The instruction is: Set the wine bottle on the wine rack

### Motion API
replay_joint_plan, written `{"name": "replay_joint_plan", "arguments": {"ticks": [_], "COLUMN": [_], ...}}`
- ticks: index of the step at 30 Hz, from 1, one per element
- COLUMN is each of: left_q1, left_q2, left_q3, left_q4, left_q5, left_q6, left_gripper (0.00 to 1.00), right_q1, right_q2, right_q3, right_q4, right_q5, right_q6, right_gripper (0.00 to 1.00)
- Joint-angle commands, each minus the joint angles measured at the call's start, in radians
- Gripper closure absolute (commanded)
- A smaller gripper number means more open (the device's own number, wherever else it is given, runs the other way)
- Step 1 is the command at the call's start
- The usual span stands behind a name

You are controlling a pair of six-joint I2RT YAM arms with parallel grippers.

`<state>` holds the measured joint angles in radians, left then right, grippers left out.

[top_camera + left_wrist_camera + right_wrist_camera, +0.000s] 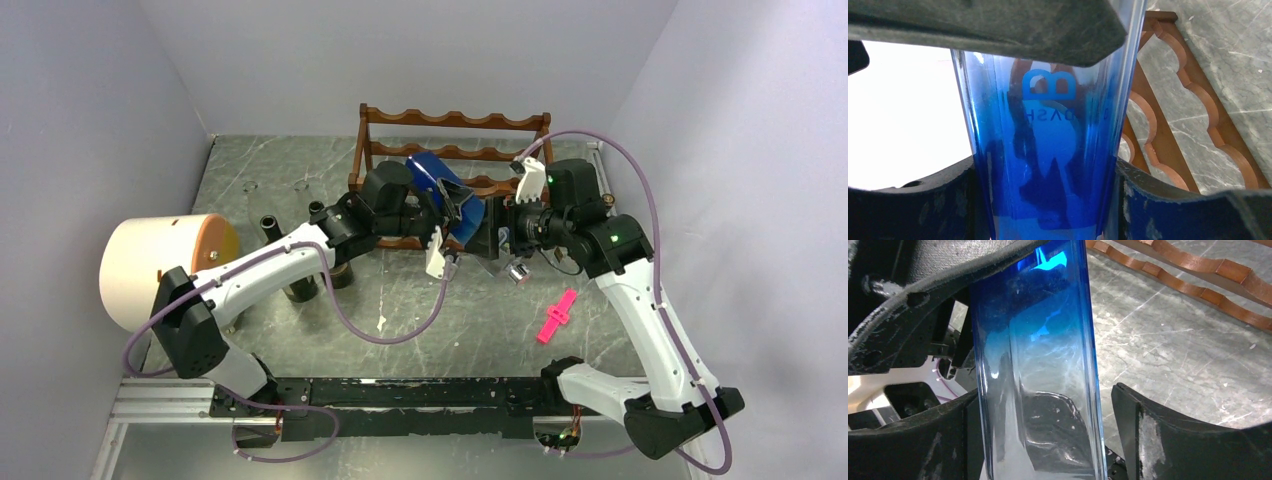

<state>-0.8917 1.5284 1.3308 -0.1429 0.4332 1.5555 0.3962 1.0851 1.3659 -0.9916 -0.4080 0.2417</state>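
Observation:
The wine bottle [436,178] is blue glass fading to clear at one end, and it is held tilted just in front of the wine rack [455,120], above the table. My left gripper [446,208] is shut on it. In the left wrist view both fingers press the blue body [1048,150], with the rack's [1193,100] scalloped rails behind. My right gripper [492,232] stands around the clear end [1038,365]. Its left finger touches the glass, and a gap remains at the right finger [1148,430]. The rack's rails [1198,265] lie beyond.
A large cream cylinder with an orange face [160,265] lies at the left. Dark bottles [272,228] stand near the left arm. A pink clip [557,316] lies on the marbled table [480,310] at the right. Walls close in on three sides.

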Motion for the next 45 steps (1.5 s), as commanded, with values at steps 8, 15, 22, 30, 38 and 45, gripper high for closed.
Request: {"name": "replay_joint_plan", "arguments": {"ticks": [8,15,22,30,38,45], "left_q1": [0.011,0.013,0.012,0.013,0.013,0.013], "left_q2": [0.007,0.001,-0.048,-0.101,-0.175,-0.297], "left_q3": [0.171,0.169,0.038,-0.056,-0.048,-0.047], "left_q4": [0.076,0.084,0.254,0.354,0.299,0.367], "left_q5": [0.026,0.029,0.015,-0.001,0.013,-0.025], "left_q6": [-0.018,-0.066,-0.146,-0.198,-0.3,-0.629], "left_gripper": [0.93,0.93,0.28,0.02,0.02,0.02], "right_q1": [0.048,0.05,0.052,0.052,0.051,0.052], "right_q2": [-0.009,-0.022,-0.051,-0.096,-0.124,-0.15], "right_q3": [-0.028,-0.023,0.006,0.024,0.016,-0.022], "right_q4": [0.022,0.044,0.072,0.086,0.087,0.095], "right_q5": [0.085,0.102,0.143,0.182,0.185,0.127], "right_q6": [-0.001,0.031,0.062,0.079,0.054,0.008], "right_gripper": [0.38,0.8,1.0,1.0,1.0,1.0]}}
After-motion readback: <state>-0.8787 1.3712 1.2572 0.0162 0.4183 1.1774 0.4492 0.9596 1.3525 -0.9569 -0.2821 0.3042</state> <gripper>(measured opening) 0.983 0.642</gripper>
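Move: The blue bottle, still held by the left hand, slants neck-down between the two hands. Its middle lies about 4 cm ahead, 2 cm left and 3 cm above the right hand; from the left hand it is some 3 cm back, 1 cm right and 2 cm below. The wine rack's middle is roughly 22 cm ahead and 2 cm left of the right hand, 18 cm lower; the pink piece lies 4 cm back, 16 cm right, 27 cm down. The right hand's fingers close on the neck-side half of the bottle and pinch it while the left still holds. Then the left opens wide, lets go and draws off up by about 6 cm and some 3 cm to its left, fingertips tilting up about 15 degrees; meanwhile the right lifts its end roughly 3 cm, easing slightly back and right. ##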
